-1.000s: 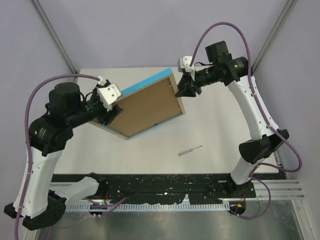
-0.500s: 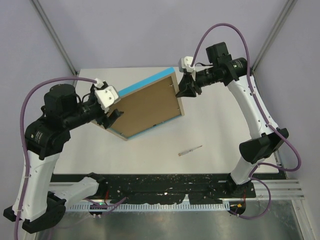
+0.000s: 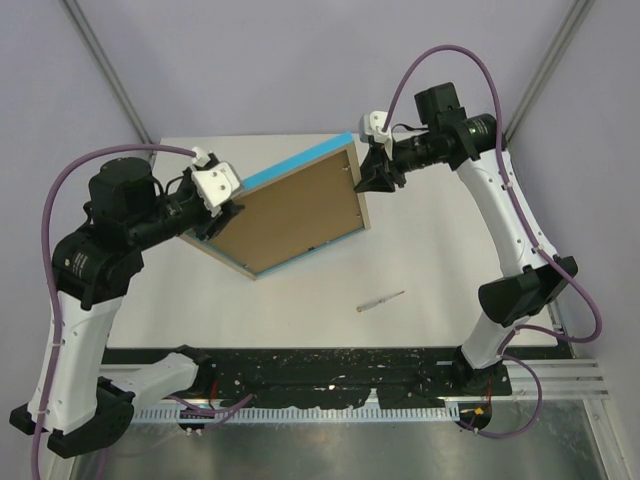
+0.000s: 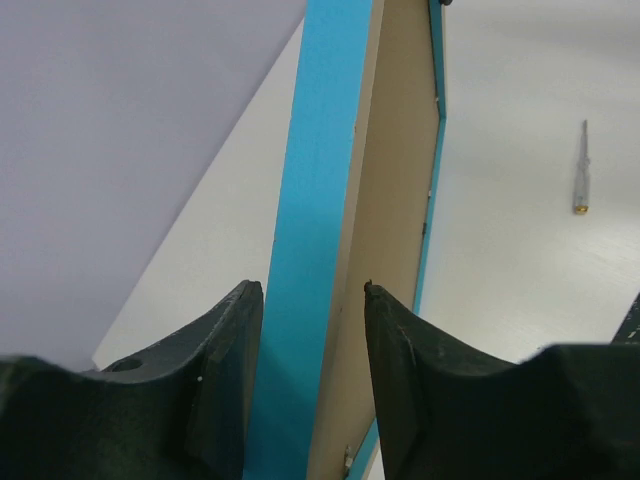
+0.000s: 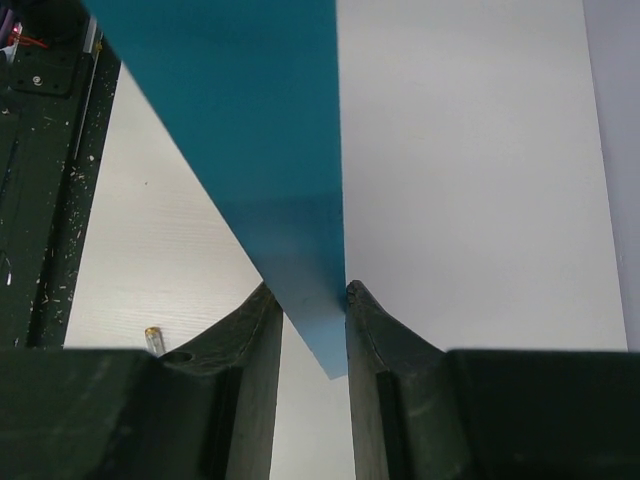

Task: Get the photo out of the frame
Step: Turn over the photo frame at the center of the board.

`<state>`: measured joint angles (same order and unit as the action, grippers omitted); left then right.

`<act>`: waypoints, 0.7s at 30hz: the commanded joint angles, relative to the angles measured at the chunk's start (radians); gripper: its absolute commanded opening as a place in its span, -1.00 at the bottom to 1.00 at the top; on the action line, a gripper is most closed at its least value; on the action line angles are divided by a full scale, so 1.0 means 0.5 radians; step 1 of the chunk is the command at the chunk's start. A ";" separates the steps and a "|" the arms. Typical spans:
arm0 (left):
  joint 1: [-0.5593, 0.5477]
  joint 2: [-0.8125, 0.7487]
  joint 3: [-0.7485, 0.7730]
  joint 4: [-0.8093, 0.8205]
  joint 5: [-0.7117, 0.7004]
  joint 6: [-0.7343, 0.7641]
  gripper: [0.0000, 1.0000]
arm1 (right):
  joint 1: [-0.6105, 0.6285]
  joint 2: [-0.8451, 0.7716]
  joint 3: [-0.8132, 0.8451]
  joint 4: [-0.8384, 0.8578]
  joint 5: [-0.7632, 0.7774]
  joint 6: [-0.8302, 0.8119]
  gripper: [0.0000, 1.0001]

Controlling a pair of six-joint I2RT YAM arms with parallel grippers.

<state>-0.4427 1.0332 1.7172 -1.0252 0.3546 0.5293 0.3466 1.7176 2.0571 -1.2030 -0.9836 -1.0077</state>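
The frame (image 3: 290, 166) hangs tilted above the table, held between both arms. Its light-blue edge is uppermost and its back faces up. A brown backing board (image 3: 296, 214) fills that back, and the photo is hidden. My left gripper (image 3: 216, 226) is closing on the frame's left edge. In the left wrist view its fingers (image 4: 228, 350) sit on either side of the blue edge (image 4: 320, 200), around the left gripper's middle (image 4: 313, 292). My right gripper (image 3: 361, 181) is shut on the frame's upper right corner. In the right wrist view that blue corner (image 5: 262, 130) is pinched at the right gripper's tips (image 5: 306, 292).
A small thin pen-like tool (image 3: 380, 300) lies on the white table (image 3: 440, 260) in front of the frame, also seen as the tool (image 4: 581, 172) from the left wrist. The black rail (image 3: 330, 365) with the arm bases runs along the near edge.
My left gripper rose slightly at the frame's left edge and is closing on it again. The frame and the right gripper have barely moved.
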 commanded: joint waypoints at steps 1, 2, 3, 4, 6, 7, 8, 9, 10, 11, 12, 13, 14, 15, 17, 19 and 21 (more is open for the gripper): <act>-0.001 0.053 0.106 0.041 0.052 0.006 -0.16 | -0.012 -0.002 0.199 0.059 0.001 0.046 -0.85; 0.002 0.060 0.124 0.035 0.061 0.006 -0.28 | -0.009 0.004 0.215 0.038 0.013 0.043 -0.85; -0.001 0.069 0.146 0.032 0.073 0.003 -0.37 | -0.006 0.022 0.248 0.019 0.019 0.037 -0.85; -0.001 0.075 0.167 0.020 0.085 0.006 -0.41 | -0.003 0.028 0.261 -0.005 0.028 0.027 -0.85; -0.001 0.093 0.213 -0.002 0.107 0.006 -0.50 | -0.003 0.041 0.291 -0.024 0.044 0.024 -0.85; -0.001 0.099 0.244 -0.020 0.119 0.006 -0.59 | 0.003 0.050 0.304 -0.030 0.047 0.024 -0.85; -0.004 0.109 0.265 -0.039 0.134 0.012 -0.72 | 0.003 0.053 0.307 -0.033 0.050 0.027 -0.85; -0.001 0.118 0.281 -0.063 0.150 0.015 -0.86 | 0.003 0.053 0.310 -0.030 0.050 0.027 -0.85; -0.001 0.121 0.281 -0.076 0.156 0.003 -1.00 | 0.003 0.050 0.316 -0.024 0.053 0.039 -0.85; -0.001 0.127 0.272 -0.088 0.168 0.000 -1.00 | 0.006 0.050 0.337 -0.021 0.047 0.049 -0.85; -0.001 0.121 0.256 -0.097 0.180 0.000 -1.00 | 0.006 0.053 0.347 -0.012 0.047 0.085 -0.85; -0.001 0.115 0.226 -0.091 0.178 -0.012 -1.00 | 0.009 0.059 0.386 -0.006 0.044 0.107 -0.85; -0.001 0.100 0.183 -0.064 0.153 -0.058 -1.00 | 0.009 0.059 0.399 0.025 0.047 0.159 -0.85; -0.001 0.084 0.128 -0.015 0.098 -0.113 -1.00 | 0.009 0.053 0.420 0.037 0.047 0.202 -0.85; -0.001 0.044 0.015 0.166 -0.037 -0.217 -1.00 | 0.015 0.029 0.417 0.077 0.065 0.242 -0.85; -0.001 0.008 -0.096 0.338 -0.196 -0.340 -1.00 | 0.025 0.004 0.414 0.120 0.111 0.294 -0.85; 0.002 -0.008 -0.155 0.464 -0.292 -0.463 -1.00 | 0.025 -0.005 0.405 0.200 0.160 0.355 -0.85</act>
<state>-0.4431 1.0420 1.7027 -0.9710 0.3347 0.4725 0.3496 1.7657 2.2108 -1.2201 -0.9291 -0.9569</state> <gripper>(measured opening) 0.325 0.329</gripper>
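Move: The photo frame hangs back side towards me. Its upper blue bar already runs between my left fingers; its middle is about 9 cm right of that hand, 2 cm ahead and 8 cm below. My right hand grips the frame's right end, so the middle lies some 11 cm left of it, 7 cm back and 4 cm below. The screwdriver is on the table, about 26 cm right of my left hand, 6 cm back and 40 cm below. I shut my half-open left fingers on the frame's upper bar and pinch it, the hand staying within about a centimetre of its place and the grip firming up. My right hand keeps its pinch on the right end and lifts it roughly 2.5 cm, easing some 1.5 cm forward, wrist almost unturned. ##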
